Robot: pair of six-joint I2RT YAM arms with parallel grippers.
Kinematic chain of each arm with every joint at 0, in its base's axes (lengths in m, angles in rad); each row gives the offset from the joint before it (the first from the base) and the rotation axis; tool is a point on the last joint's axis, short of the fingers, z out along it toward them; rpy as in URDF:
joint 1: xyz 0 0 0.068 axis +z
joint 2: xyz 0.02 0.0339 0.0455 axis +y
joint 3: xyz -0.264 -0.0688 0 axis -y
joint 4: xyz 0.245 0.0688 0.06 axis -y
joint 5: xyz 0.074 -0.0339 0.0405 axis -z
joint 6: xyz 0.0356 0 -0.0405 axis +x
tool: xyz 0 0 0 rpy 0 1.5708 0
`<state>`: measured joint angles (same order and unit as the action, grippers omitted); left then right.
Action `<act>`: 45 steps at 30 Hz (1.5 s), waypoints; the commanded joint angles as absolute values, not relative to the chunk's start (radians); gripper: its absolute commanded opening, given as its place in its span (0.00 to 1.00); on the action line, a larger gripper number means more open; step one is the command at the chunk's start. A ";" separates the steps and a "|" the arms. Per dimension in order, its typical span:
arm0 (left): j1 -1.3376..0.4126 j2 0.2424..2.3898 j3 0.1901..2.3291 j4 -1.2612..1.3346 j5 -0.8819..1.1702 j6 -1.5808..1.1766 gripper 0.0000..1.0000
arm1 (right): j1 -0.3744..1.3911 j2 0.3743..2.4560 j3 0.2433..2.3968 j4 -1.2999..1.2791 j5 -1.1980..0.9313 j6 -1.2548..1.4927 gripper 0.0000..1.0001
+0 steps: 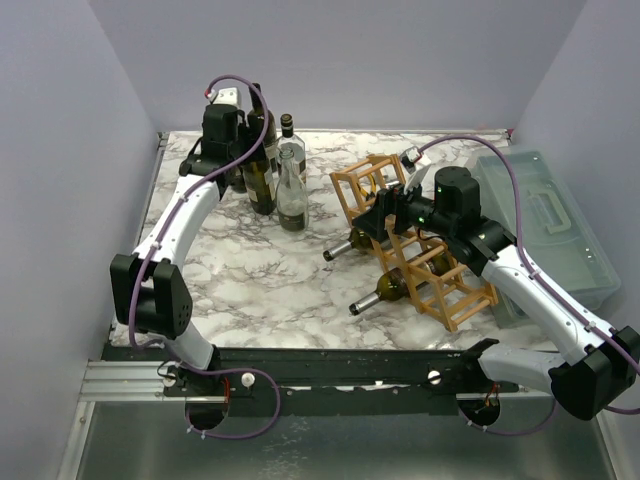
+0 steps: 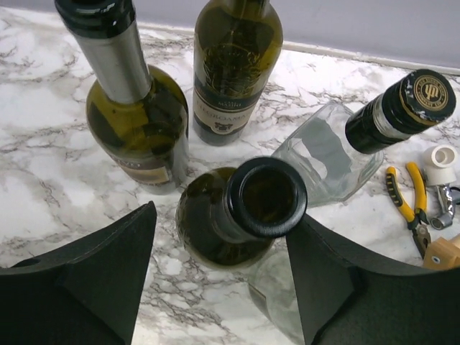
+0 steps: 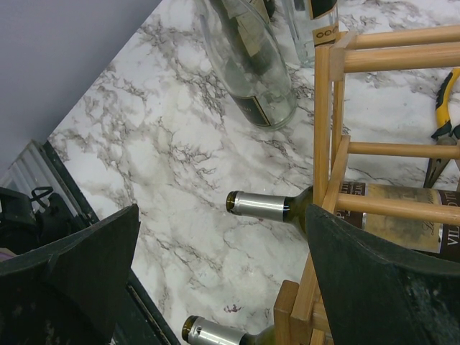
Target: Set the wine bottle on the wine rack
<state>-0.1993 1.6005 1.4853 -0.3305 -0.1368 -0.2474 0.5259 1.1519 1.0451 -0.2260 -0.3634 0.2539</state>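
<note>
An uncorked dark green wine bottle (image 2: 241, 215) stands upright at the table's back left, among other bottles. My left gripper (image 2: 223, 226) hangs over it, open, one finger on each side of its neck. The right finger (image 2: 323, 266) is against the rim and the left finger (image 2: 122, 251) stands apart from the glass. In the top view that gripper (image 1: 228, 150) is beside the bottle group. The wooden wine rack (image 1: 415, 250) lies mid-table with two bottles (image 1: 362, 243) lying in it. My right gripper (image 3: 223, 215) hovers open and empty at the rack's front, above the foil-capped necks (image 3: 259, 205).
Two more dark bottles (image 2: 140, 122) (image 2: 233, 72) and a clear one with a black cap (image 2: 330, 151) crowd the gripped spot. Yellow pliers (image 2: 402, 201) and a white corkscrew (image 2: 440, 169) lie to the right. A translucent lidded box (image 1: 545, 230) sits by the right wall.
</note>
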 commanded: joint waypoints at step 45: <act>-0.201 1.080 1.269 -0.605 -0.011 -0.221 0.00 | 0.522 1.078 1.040 -0.220 -0.226 0.311 1.00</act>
<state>-0.2020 1.1568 1.2648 -0.6144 -0.1886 -0.2050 0.5259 1.1091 1.0420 -0.2295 -0.3004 0.2771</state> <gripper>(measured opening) 0.345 0.998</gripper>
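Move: The wine bottle to take stands almost under the left gripper: its middle is about 3 cm ahead, 1 cm to the right and 13 cm below, with its mouth already between the open fingers. From this gripper, the green bottle is about 10 cm ahead and 6 cm left, the dark bottle 16 cm ahead and 2 cm right, and the clear glass bottle 3 cm back and 11 cm right. From the right gripper, the wine bottle is some 20 cm ahead and 31 cm left, 13 cm lower. Ease the left gripper about 2 cm forward and slightly down over the neck of the wine bottle while closing the fingers, and pinch the neck just under the mouth. Then, keeping that grip, draw the bottle back some 15 cm towards the base, drifting left away from the clear glass bottle and rising a little in the later part. ##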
